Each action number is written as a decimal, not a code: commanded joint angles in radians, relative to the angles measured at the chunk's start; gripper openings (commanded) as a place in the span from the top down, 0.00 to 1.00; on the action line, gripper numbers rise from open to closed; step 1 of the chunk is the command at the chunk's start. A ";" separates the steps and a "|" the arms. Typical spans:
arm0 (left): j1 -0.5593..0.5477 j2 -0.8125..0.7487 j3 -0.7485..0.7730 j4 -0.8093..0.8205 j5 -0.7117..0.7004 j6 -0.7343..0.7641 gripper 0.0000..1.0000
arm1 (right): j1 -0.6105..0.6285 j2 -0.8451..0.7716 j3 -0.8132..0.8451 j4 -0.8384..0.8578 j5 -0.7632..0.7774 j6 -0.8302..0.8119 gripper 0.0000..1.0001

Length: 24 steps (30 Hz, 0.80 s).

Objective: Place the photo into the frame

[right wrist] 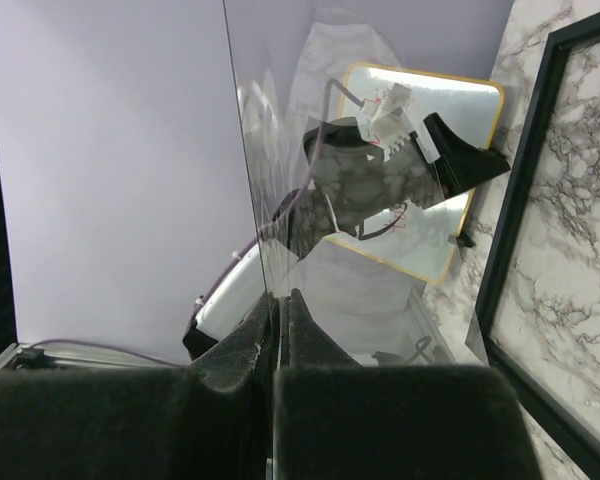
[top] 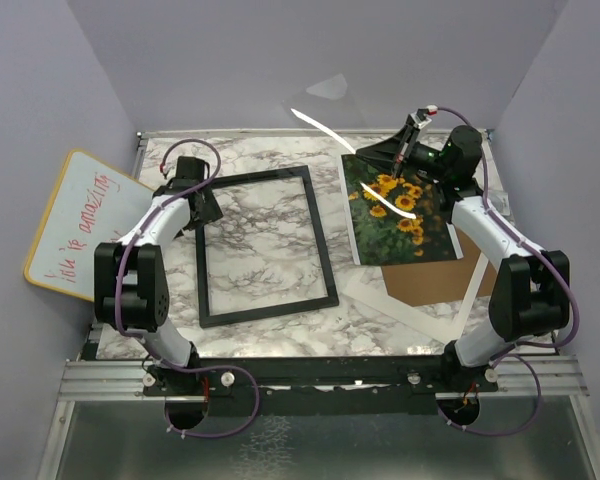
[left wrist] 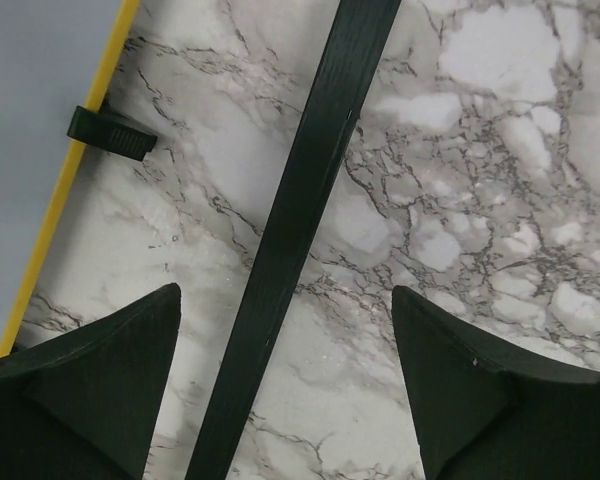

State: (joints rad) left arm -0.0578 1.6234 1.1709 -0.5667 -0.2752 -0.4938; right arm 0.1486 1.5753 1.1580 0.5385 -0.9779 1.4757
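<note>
The black frame [top: 323, 245] lies flat on the marble table, with marble showing through its opening. My left gripper [top: 206, 210] hovers open over its left rail near the far corner. In the left wrist view that rail [left wrist: 300, 210] runs between the spread fingers of the left gripper [left wrist: 285, 291], untouched. The sunflower photo [top: 395, 225] lies face up to the right of the frame. My right gripper [top: 365, 155] is above the photo's far edge, shut on a clear pane [top: 330, 110] held up off the table. In the right wrist view the pane [right wrist: 310, 230] shows its broad face, spreading up and right from the closed right gripper [right wrist: 278, 300].
A yellow-rimmed whiteboard [top: 80, 225] with red writing leans off the table's left side; its edge [left wrist: 70, 170] and a black clip [left wrist: 110, 132] are close to my left gripper. A white mat [top: 380, 300] and brown backing board [top: 440, 280] lie under the photo. Lavender walls enclose the table.
</note>
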 commanded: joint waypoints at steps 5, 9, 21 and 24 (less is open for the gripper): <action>0.003 0.107 -0.044 0.001 0.010 -0.004 0.34 | -0.006 -0.017 0.009 -0.042 0.010 -0.032 0.99; 0.005 0.129 -0.059 0.004 -0.029 0.000 0.37 | -0.006 -0.026 0.021 -0.120 0.021 -0.098 0.99; 0.007 0.134 -0.084 0.069 0.177 -0.023 0.68 | -0.006 -0.028 0.018 -0.265 0.075 -0.205 0.99; 0.007 0.103 -0.104 0.080 0.220 -0.054 0.73 | -0.006 -0.019 -0.005 -0.261 0.100 -0.203 0.99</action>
State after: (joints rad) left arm -0.0486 1.7649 1.1011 -0.5297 -0.1715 -0.4782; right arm 0.1486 1.5745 1.1584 0.3096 -0.9268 1.2980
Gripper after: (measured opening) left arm 0.331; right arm 0.008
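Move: Just below the open left fingers runs the frame's left bar; the spot to be gripped is about 2 cm back, 1 cm left and 8 cm down. From that hand, the frame's far left corner is some 15 cm ahead and 4 cm left, and the whiteboard's black clip about 9 cm left and 1 cm ahead. From the right hand, holding the clear sheet, the frame's middle lies about 22 cm left, 3 cm back and 33 cm down; the photo lies roughly 12 cm right, 8 cm ahead. Sinking about 7 cm and easing some 2 cm back, the left hand brings its fingers down astride the frame's left bar while its wrist tilts about 10 degrees, fingertips swinging towards the base. The fingers close on the bar from both sides as the hand shifts about 1 cm right near the end. The right hand keeps its pinch on the clear sheet and lowers about 4 cm. ##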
